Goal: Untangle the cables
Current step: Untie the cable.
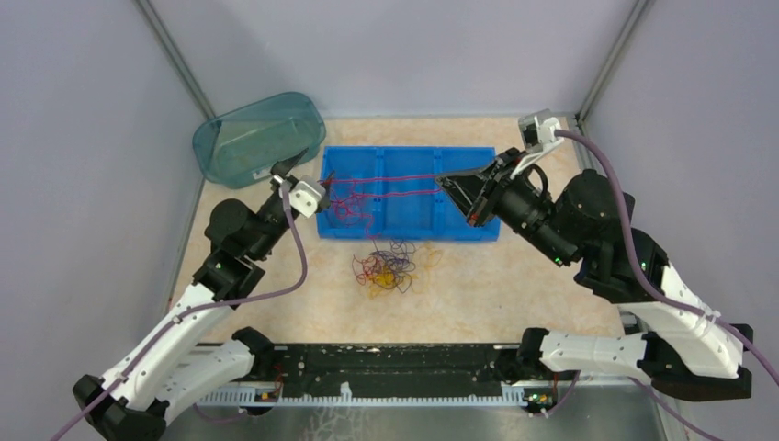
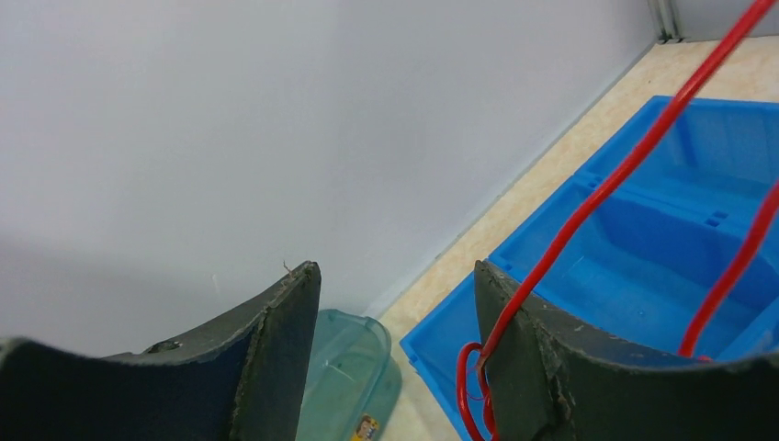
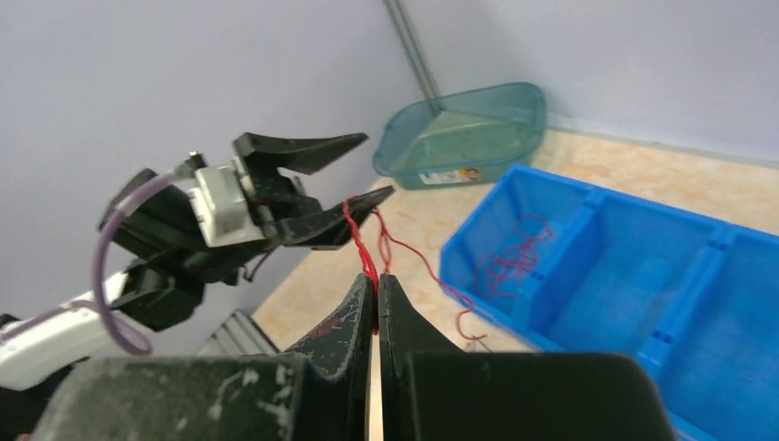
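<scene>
A thin red cable (image 1: 386, 179) runs taut over the blue tray (image 1: 404, 231) between my two grippers. My right gripper (image 1: 443, 181) is shut on one end of it, and the strand is pinched at the fingertips (image 3: 377, 280). My left gripper (image 1: 310, 170) hangs open at the tray's left edge. The red cable (image 2: 588, 207) is looped round the outside of one of its fingers (image 2: 514, 349), not clamped. More red cable (image 3: 514, 253) lies curled in the tray's left compartment. A tangle of red, dark and yellow cables (image 1: 390, 268) sits on the table in front of the tray.
A teal plastic tub (image 1: 257, 138) stands at the back left, close behind the left gripper (image 3: 372, 165). The blue tray (image 3: 643, 276) has three compartments. Grey walls close in the table on three sides. A black rail (image 1: 386, 367) runs along the near edge.
</scene>
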`<state>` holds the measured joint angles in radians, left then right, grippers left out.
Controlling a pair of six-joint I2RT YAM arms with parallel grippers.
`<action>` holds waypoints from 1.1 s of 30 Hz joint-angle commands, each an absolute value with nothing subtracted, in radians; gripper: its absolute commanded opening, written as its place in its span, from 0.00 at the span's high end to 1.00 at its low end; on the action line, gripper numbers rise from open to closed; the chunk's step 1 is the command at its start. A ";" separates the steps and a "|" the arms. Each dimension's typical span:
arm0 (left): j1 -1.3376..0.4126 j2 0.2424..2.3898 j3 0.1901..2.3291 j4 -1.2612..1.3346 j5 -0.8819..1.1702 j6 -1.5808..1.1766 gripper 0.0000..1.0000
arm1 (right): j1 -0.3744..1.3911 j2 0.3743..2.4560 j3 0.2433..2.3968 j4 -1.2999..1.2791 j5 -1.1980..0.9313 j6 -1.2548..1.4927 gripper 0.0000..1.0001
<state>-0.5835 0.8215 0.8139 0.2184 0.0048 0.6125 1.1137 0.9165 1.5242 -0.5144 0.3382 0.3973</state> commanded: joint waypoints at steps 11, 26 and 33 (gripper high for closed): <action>-0.566 0.831 0.973 -0.086 0.285 0.529 0.36 | 1.118 0.959 1.655 -0.682 0.574 0.027 1.00; -0.569 0.906 1.064 -0.035 0.242 0.352 0.87 | 1.118 0.952 1.391 0.051 -0.214 0.369 0.93; -0.568 0.882 1.097 -0.047 0.389 0.250 0.95 | 1.118 0.969 1.393 0.020 -0.272 0.397 0.61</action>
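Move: Hooked over its right-hand finger, the red cable lies about 2 cm back and 2 cm to the right of the open left hand, at its height. The right hand, pinching the cable's other end, has the left gripper some 14 cm ahead, 20 cm left and 11 cm lower. From the left hand, the blue box is roughly 7 cm ahead, 16 cm right and 36 cm down; the cable tangle 11 cm back, 11 cm right and 38 cm down. Pulling its pinched end about 4 cm farther right, a little down and forward, the right hand then swings back some 11 cm left, drawing back and rising towards the left gripper while turning counter-clockwise, and opens to let the cable go. The left hand shifts about 5 cm right and a little back, turning slightly clockwise, and shuts on the hooked red cable. ##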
